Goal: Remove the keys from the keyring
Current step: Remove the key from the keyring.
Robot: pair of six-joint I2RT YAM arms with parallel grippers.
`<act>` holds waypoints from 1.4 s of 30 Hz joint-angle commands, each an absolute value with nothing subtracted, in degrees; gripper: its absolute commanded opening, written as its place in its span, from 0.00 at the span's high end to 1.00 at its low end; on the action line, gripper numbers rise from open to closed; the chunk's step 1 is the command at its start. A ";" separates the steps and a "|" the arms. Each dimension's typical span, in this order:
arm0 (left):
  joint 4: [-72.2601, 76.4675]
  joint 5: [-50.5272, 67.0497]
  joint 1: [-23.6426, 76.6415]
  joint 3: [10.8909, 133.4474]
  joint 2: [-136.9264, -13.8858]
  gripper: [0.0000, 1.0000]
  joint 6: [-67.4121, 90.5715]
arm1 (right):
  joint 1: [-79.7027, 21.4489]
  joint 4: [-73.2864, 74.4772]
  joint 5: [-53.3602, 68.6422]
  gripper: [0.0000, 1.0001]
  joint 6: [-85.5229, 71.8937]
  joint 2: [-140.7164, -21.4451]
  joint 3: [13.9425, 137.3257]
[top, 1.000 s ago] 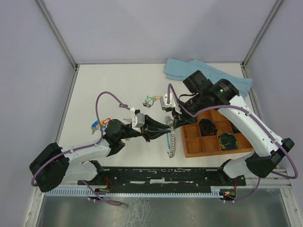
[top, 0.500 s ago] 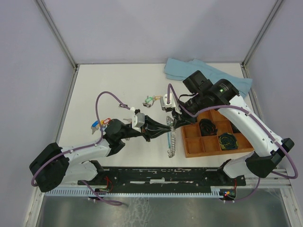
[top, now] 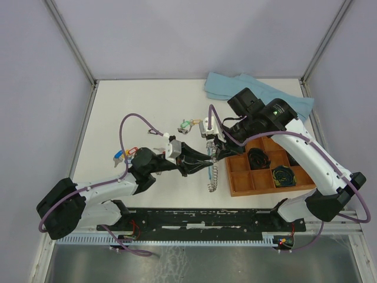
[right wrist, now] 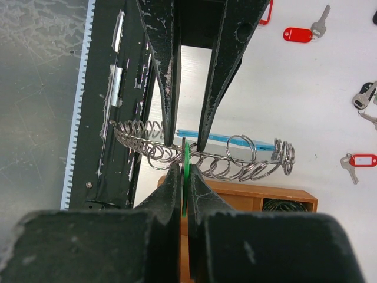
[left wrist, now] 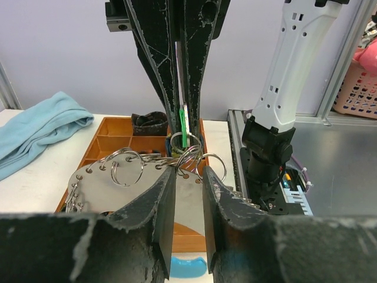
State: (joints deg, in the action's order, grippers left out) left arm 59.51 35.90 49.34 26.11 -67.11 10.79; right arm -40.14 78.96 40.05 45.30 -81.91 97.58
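The keyring (top: 212,178), a light-blue arc with a row of silver split rings (right wrist: 235,165), hangs between both grippers near the table's middle. My right gripper (right wrist: 184,171) is shut on a green key tag (right wrist: 186,158) that sits among the rings; it comes down from above in the left wrist view with the green tag (left wrist: 184,127) showing. My left gripper (left wrist: 187,177) stands narrowly open, its fingertips (right wrist: 171,138) on either side of that tag at the ring row. From the top, the left gripper (top: 207,158) and right gripper (top: 215,151) nearly meet.
An orange wooden tray (top: 235,184) with black coiled cables (top: 257,157) sits right of the keyring. Loose tagged keys lie at the left (top: 122,154) and a green-tagged one (top: 186,124) behind. A blue cloth (top: 235,85) lies at the back right.
The left gripper has stayed in place, and the keyring's near end has risen a touch. The right arm has stayed still.
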 commanded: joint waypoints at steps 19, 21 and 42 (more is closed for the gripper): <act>60.73 36.83 49.78 29.17 -67.02 0.83 9.97 | -40.98 78.21 38.08 0.99 45.41 -80.95 98.86; 60.30 36.83 49.72 29.12 -66.85 0.86 9.81 | -40.98 78.31 37.85 0.99 45.44 -80.81 99.05; 56.88 30.52 49.71 26.24 -61.87 0.97 7.69 | -40.92 78.12 35.06 0.99 45.35 -78.20 98.57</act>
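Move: Between the open fingers of my left hand, just off their tips, lies the bunch of wire rings holding the green key tag: about 1 cm to the right and 1 cm up. My right hand already pinches that tag, with the bunch about 2 cm to its left and 1 cm below. From my left hand, the wooden tray is about 24 cm right, 5 cm ahead; the loose key tags are some 18 cm ahead, 6 cm left; both about 25 cm down. My left hand rises barely half a centimetre, then shuts its fingers fully on the rings beside the green tag. My right hand keeps the tag pinched and eases about 1 cm to the right and slightly forward, tilting a few degrees; right at the end my left hand creeps left and forward, so the two hands draw gently apart. ##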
